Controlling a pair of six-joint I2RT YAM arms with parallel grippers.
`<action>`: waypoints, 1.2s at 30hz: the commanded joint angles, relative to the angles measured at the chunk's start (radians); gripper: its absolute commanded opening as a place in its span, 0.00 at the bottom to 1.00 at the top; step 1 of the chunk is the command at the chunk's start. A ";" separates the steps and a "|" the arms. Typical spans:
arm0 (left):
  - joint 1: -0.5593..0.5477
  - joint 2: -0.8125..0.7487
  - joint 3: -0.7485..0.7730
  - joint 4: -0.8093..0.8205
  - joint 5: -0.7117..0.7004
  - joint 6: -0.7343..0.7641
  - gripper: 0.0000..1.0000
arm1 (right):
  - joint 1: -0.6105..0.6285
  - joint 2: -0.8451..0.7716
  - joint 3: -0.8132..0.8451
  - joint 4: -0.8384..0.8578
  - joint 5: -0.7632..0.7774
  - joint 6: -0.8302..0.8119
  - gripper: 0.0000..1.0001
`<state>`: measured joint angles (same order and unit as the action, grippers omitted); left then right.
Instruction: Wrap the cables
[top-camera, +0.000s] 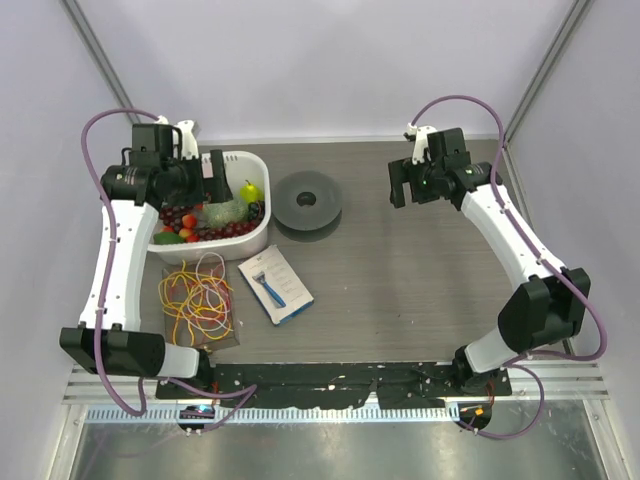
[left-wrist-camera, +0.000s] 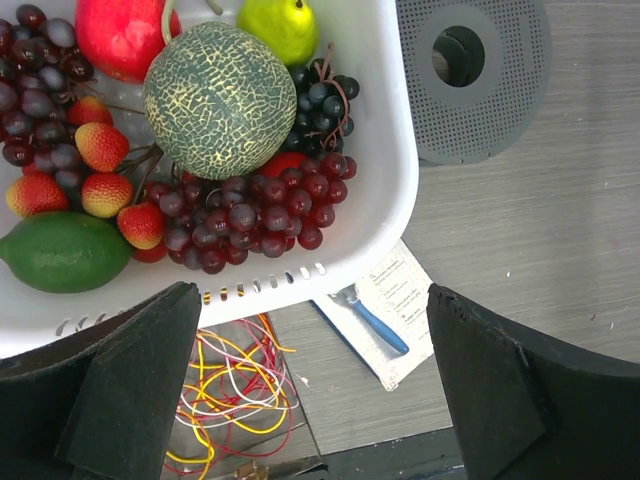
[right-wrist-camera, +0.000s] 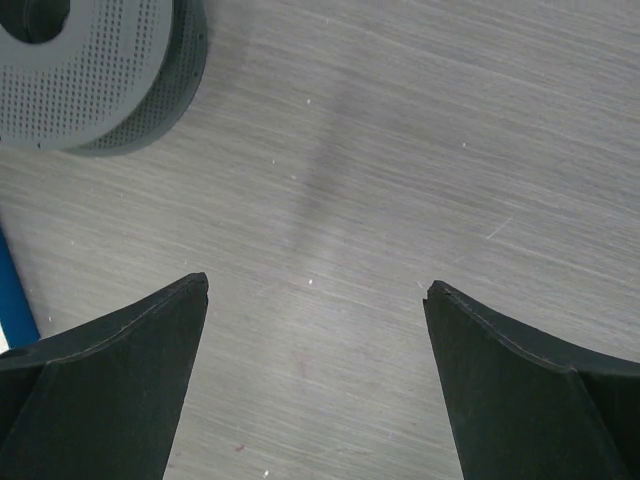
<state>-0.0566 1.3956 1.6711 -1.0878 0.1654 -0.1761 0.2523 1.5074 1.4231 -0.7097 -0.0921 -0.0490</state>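
The cables are a loose tangle of thin yellow, red and white wires on a clear sheet at the table's front left; in the left wrist view the cables show below the basket. A dark grey perforated spool lies flat at mid-table, apart from the wires, and appears as the spool and the spool in the wrist views. My left gripper hovers open over the basket; the left gripper holds nothing. Right of the spool, my right gripper hangs open over bare table, and the right gripper is empty.
A white basket of fruit stands at the back left, its rim under my left gripper. A blue-handled fork on a white pad lies between the basket and the table's front edge; the fork sits right of the wires.
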 joint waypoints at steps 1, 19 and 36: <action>0.003 -0.067 -0.016 0.061 0.039 0.001 0.99 | 0.025 0.065 0.101 0.073 0.058 0.047 0.95; 0.004 -0.187 -0.154 0.103 0.189 0.145 1.00 | 0.314 0.611 0.654 0.118 0.242 -0.008 0.64; 0.004 -0.216 -0.226 0.104 0.184 0.165 1.00 | 0.418 0.882 0.850 0.127 0.203 -0.003 0.19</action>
<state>-0.0566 1.2140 1.4437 -1.0065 0.3473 -0.0391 0.6495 2.3714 2.2055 -0.6151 0.1108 -0.0502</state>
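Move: From the right hand the grey spool lies some 13 cm ahead, 26 cm to the left and about 17 cm below. Left of it by roughly 24 cm, and about level with it, stands the fruit basket; the notepad lies some 21 cm nearer the base than the spool and 7 cm farther left. From the left hand the spool is about 18 cm ahead and 20 cm to the right, the cables some 14 cm back and 5 cm left. Swing the right gripper left some 24 cm and forward about 12 cm to the spool, level at first, then sink 10 cm over its hole, nearly shutting the wide-open fingers on the way and turning about 15 degrees counter-clockwise. Draw the left hand back 4 cm, wide open, turning slightly clockwise. Contact with the spool can't be seen. ##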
